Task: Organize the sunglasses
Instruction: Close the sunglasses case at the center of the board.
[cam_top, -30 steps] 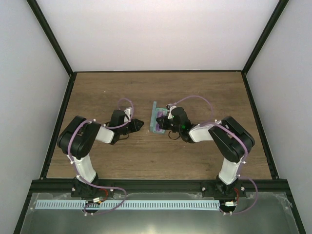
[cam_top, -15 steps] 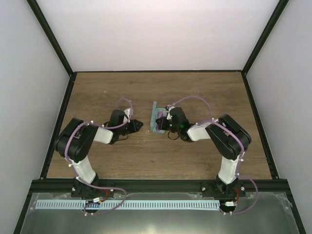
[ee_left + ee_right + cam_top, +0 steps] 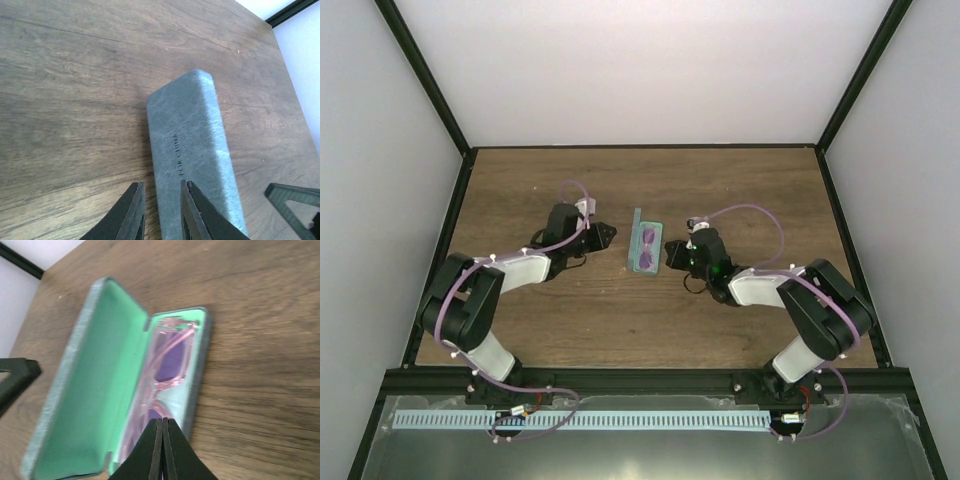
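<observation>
An open grey-blue sunglasses case (image 3: 637, 238) with a green lining lies at the table's middle. Pink sunglasses (image 3: 648, 250) with purple lenses lie in its tray. In the right wrist view the lid (image 3: 95, 390) stands up on the left and the sunglasses (image 3: 172, 355) lie folded in the tray. My right gripper (image 3: 162, 421) is shut and empty, its tip just at the tray's near edge (image 3: 669, 255). My left gripper (image 3: 160, 186) is open by a narrow gap, empty, close behind the lid's grey outside (image 3: 192, 150), left of the case (image 3: 609, 236).
The wooden table (image 3: 740, 190) is bounded by black rails and white walls. Part of the right gripper (image 3: 295, 200) shows beyond the case in the left wrist view. The left gripper (image 3: 15, 377) shows at the left edge of the right wrist view.
My right gripper has drawn back to the right, off the case, uncovering the sunglasses. My left arm has stretched out and its gripper has risen.
</observation>
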Motion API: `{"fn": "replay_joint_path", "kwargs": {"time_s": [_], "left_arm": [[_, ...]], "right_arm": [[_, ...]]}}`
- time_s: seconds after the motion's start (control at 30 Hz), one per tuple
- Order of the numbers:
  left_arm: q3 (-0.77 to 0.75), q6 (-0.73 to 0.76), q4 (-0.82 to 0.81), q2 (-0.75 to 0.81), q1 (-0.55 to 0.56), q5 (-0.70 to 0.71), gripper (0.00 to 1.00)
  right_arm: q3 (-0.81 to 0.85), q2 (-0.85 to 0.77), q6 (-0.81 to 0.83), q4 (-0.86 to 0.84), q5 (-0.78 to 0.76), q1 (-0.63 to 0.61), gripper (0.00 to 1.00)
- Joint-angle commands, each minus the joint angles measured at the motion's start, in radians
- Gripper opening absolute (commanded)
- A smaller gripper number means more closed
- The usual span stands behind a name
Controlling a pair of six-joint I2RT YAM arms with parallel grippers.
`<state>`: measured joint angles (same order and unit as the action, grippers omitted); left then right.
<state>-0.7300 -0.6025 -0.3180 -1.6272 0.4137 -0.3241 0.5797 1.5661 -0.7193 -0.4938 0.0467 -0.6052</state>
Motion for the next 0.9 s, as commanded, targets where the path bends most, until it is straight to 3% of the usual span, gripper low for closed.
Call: {"fn": "replay_joint_path", "kwargs": {"time_s": [0.0, 0.87], "left_arm": [[-0.051, 0.009, 0.064, 0.012, 0.022, 0.021, 0.23], [-0.161, -0.015, 0.084, -0.107, 0.153, 0.043, 0.24]], "right_arm": [[-0.021, 0.016, -0.007, -0.012, -0.022, 0.032, 0.01], [0.069, 0.209, 0.038, -0.073, 0.134, 0.037, 0.01]]}}
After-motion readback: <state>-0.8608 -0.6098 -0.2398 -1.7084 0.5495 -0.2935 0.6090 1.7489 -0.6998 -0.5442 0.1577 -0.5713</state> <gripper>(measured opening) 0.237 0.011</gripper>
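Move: The upright lid's middle is about 6 cm to the left hand's right, 1 cm ahead and some 5 cm below; the case base with the sunglasses sits 9 cm to that hand's right, 1 cm ahead, 7 cm below. From the right hand, the case base lies about 4 cm ahead, 5 cm to its left and 7 cm below, with the lid beyond it, 9 cm left, 4 cm ahead, 5 cm below. Rightward, about 6 cm, the left hand travels in to the top edge of the lid from its outer side, arching up a little and sinking back, fingers kept slightly open. The shut right fingers meanwhile sink some 5 cm to the right wall of the case base, swinging slightly right first and then back left, the hand tipping a little further down. Neither touch can be made out for certain. ##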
